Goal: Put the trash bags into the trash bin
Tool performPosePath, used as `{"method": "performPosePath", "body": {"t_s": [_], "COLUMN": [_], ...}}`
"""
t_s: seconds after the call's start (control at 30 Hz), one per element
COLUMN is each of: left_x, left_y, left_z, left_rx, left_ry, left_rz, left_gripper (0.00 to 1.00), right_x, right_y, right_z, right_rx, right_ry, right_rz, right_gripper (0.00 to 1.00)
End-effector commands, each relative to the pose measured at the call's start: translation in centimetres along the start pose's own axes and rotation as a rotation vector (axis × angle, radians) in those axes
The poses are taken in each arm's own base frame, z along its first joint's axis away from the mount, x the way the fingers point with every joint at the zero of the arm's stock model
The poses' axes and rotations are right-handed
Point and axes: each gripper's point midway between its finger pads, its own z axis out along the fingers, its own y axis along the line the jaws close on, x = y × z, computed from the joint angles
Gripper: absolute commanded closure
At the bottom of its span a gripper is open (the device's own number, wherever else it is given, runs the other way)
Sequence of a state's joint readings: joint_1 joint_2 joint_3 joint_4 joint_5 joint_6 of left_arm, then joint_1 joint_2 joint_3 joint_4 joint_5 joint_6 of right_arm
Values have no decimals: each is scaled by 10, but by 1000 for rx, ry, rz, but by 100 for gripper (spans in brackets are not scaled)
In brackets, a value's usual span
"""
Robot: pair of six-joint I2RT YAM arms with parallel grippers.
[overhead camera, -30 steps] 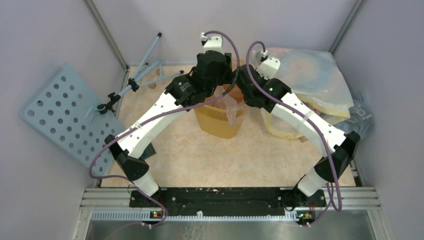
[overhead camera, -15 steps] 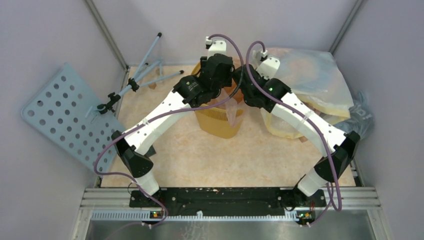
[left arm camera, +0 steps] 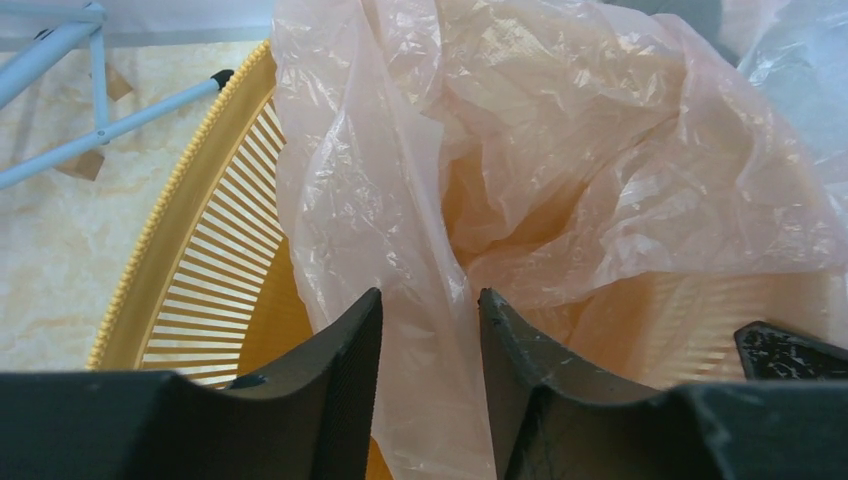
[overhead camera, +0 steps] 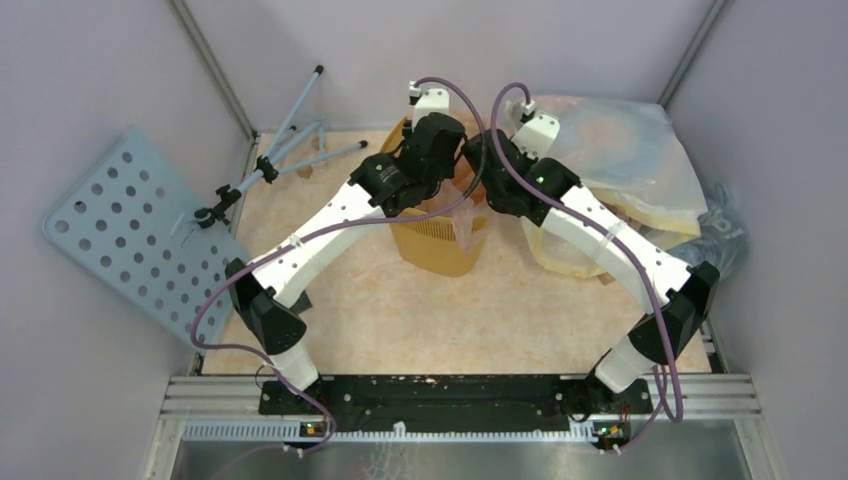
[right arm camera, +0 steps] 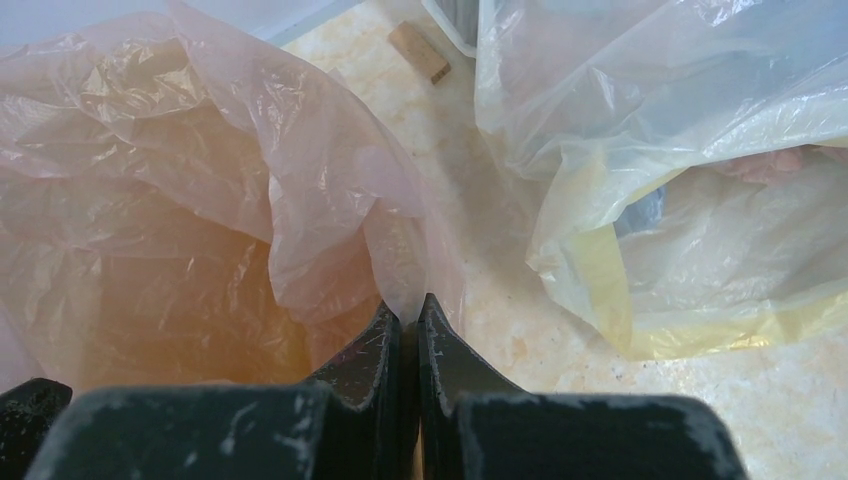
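Observation:
The trash bin (overhead camera: 440, 245) is a yellow-orange slatted wastebasket at mid-table, and its rim (left arm camera: 170, 200) shows in the left wrist view. The trash bag (left arm camera: 560, 150), thin crumpled pale pink film, is draped over and into the bin's mouth. A flap of it hangs down the bin's right side (overhead camera: 468, 215). My left gripper (left arm camera: 428, 292) hovers over the bin's inside. Its jaws are apart, with a fold of the pink film running between them, not pinched. My right gripper (right arm camera: 408, 308) is shut on an edge of the trash bag (right arm camera: 250, 170) at the bin's right side.
A large whitish-yellow sack (overhead camera: 610, 150) lies right of the bin, close to my right gripper (right arm camera: 700, 200). A grey-blue bag (overhead camera: 720, 235) sits by the right wall. A blue perforated board (overhead camera: 130, 230) and pale blue tripod rods (overhead camera: 290, 140) stand left. A small wooden block (right arm camera: 420, 52) lies behind.
My left wrist has moved lower over the bin, and its jaws have narrowed around the pink film. The right arm has held still, gripping the bag.

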State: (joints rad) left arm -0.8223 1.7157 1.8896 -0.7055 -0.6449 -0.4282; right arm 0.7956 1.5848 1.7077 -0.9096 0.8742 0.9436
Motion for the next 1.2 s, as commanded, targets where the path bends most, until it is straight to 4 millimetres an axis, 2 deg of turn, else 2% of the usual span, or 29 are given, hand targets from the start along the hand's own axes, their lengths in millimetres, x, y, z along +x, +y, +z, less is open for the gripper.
{"method": "performPosePath", "body": {"t_s": [0.0,0.2,0.23,0.37,0.4,0.5,0.63,0.73,0.87,1.17], "left_x": [0,2,3,-2,-4,-16,-29,-33,-36,-21], "left_y": [5,9,10,13,15,20,13,20,41,93], "left_z": [6,10,11,9,8,-2,-22,-33,-44,-49], "left_rx": [-1,-4,-3,-4,-7,12,118,139,159,152], "left_ry": [-4,6,11,5,2,-19,-30,-35,-34,-10], "left_rz": [-19,14,21,43,45,40,15,3,-29,-76], "left_gripper": [56,60,65,96,100,100,100,100,100,100], "right_x": [-33,-32,-33,-33,-33,-32,-32,-31,-31,-29], "right_y": [15,15,15,14,14,12,9,8,5,5], "right_z": [-15,-15,-15,-15,-15,-14,-11,-10,-10,-8], "right_rx": [-75,-74,-74,-72,-69,-62,-43,-33,-26,-22], "right_ry": [-82,-81,-82,-84,-85,-89,-102,-106,-108,-105], "right_rz": [157,153,154,153,153,146,139,131,127,105], "right_gripper": [100,100,100,100,100,100,100,100,100,100]}}
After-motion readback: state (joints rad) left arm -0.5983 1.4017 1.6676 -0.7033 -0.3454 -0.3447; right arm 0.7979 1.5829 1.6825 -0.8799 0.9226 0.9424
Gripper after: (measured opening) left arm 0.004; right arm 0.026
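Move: The left hand's half-open fingers straddle a loose fold of the pink trash bag, about 1 cm ahead and 1 cm below. The bin's middle is roughly 2 cm ahead, 2 cm left and 15 cm down; its left rim is some 10 cm left, 2 cm ahead and 4 cm below. The white bag lies about 27 cm right, 2 cm ahead and 25 cm lower. From the right hand the fold is about 12 cm left, 2 cm ahead and 1 cm higher. The left hand eases barely a centimetre down and forward, and its fingers close fully, pinching the pink bag's fold between their tips. It then pulls the fold about 8 cm to its left towards the bin's left rim, first lifting nearly 4 cm and drawing some 3 cm back towards the base, while the right hand stays almost still and keeps its shut grip on the bag's right side. ##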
